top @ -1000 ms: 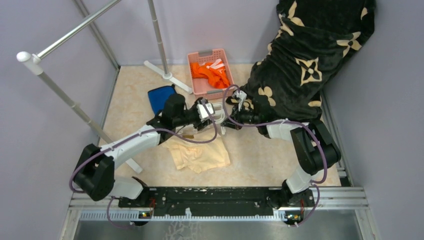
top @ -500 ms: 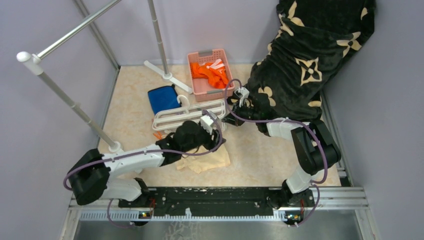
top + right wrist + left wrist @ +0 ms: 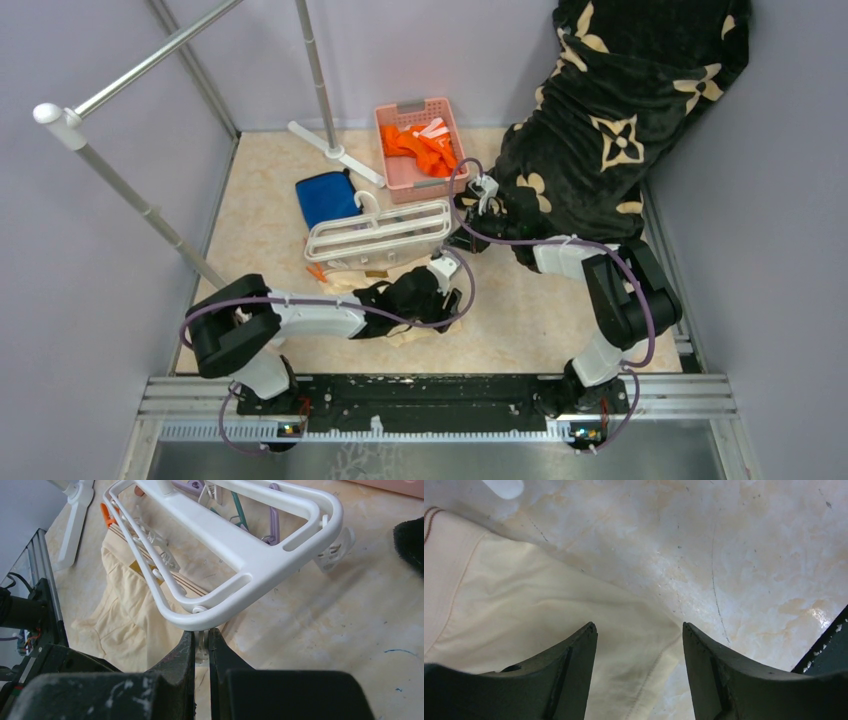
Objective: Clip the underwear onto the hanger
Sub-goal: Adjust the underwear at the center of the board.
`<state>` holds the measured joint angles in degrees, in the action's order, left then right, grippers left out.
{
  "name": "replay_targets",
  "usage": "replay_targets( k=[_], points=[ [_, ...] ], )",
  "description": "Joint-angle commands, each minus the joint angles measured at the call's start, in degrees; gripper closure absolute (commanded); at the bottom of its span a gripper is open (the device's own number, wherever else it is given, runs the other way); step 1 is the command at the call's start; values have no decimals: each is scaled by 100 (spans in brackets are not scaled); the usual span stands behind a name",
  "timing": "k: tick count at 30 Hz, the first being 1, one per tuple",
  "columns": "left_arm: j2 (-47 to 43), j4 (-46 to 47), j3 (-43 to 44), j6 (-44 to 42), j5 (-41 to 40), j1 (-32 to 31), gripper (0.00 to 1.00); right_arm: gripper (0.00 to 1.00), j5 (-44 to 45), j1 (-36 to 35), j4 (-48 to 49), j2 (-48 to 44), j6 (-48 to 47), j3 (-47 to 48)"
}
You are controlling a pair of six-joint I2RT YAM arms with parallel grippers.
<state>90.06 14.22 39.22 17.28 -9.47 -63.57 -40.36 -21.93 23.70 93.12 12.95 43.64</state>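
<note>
The white hanger [image 3: 375, 232] lies flat on the floor, its near edge over the peach underwear [image 3: 347, 272]. My right gripper [image 3: 456, 240] is at the hanger's right end. In the right wrist view this gripper [image 3: 201, 632] is shut on a small white clip [image 3: 201, 641] hanging under the hanger [image 3: 235, 545], with the underwear [image 3: 130, 620] behind. My left gripper [image 3: 418, 318] is low over the underwear's near edge. In the left wrist view it [image 3: 639, 626] is open, the underwear [image 3: 524, 610] lying below and nothing between the fingers.
A pink basket [image 3: 392, 172] of orange clothes stands at the back. A blue folded cloth [image 3: 325, 198] lies left of the hanger. The grey rack pole [image 3: 130, 190] and its white foot [image 3: 335, 152] stand at left and back. A black flowered cloth [image 3: 620, 120] fills the right back.
My left arm has pulled back from the hanger towards the near side and now sits low over the underwear's near edge, uncovering the hanger. The right arm has stayed put.
</note>
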Motion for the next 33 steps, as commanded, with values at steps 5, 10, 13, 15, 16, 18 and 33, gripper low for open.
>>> replay_targets(
  k=[5,10,13,15,16,18,33],
  points=[
    [-43,-352,-105,403,667,-248,31,100,-70,31,132,-92,-29,211],
    [-94,-774,-142,469,1117,-345,32,100,-60,31,69,-126,-38,202],
    [-200,-1097,-185,481,1379,-366,31,100,-47,31,3,-170,-62,202],
    [-332,-1283,-237,541,1520,-387,31,100,-37,31,-39,-203,-88,207],
    [-405,-1380,-280,586,1583,-409,31,100,-27,31,-74,-218,-106,207],
    [-538,-1559,-369,709,1719,-467,32,100,-16,31,-105,-253,-123,207],
    [-2126,-1858,20,-12,-219,-1317,28,100,43,31,-122,-477,-223,77]
  ],
)
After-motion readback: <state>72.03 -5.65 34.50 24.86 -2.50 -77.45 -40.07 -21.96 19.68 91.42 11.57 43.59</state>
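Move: The open left hand hovers just over the right leg corner of the underwear, whose middle lies about 13 cm to its left, 2 cm ahead and 2 cm lower. The gold waistband label is some 8 cm ahead and 16 cm left, and the orange clip at the band's left end 9 cm ahead and 28 cm left. The hanger's middle is around 16 cm ahead, 15 cm left and 7 cm higher. From the right hand, the underwear's middle lies about 12 cm back, 12 cm left and 9 cm down. The left hand sinks a further 1.5 cm and draws back about 15 cm towards the near edge of the board, veering slightly left in the later part, its open fingers dragging the right leg of the underwear along while the wrist tips down nearly 20 degrees and turns about 15 degrees clockwise. At the very end it rises about 3 cm and starts forward again with the fingers still wide, while the right hand keeps its pinch on the hanger's right end and stays nearly in place. ##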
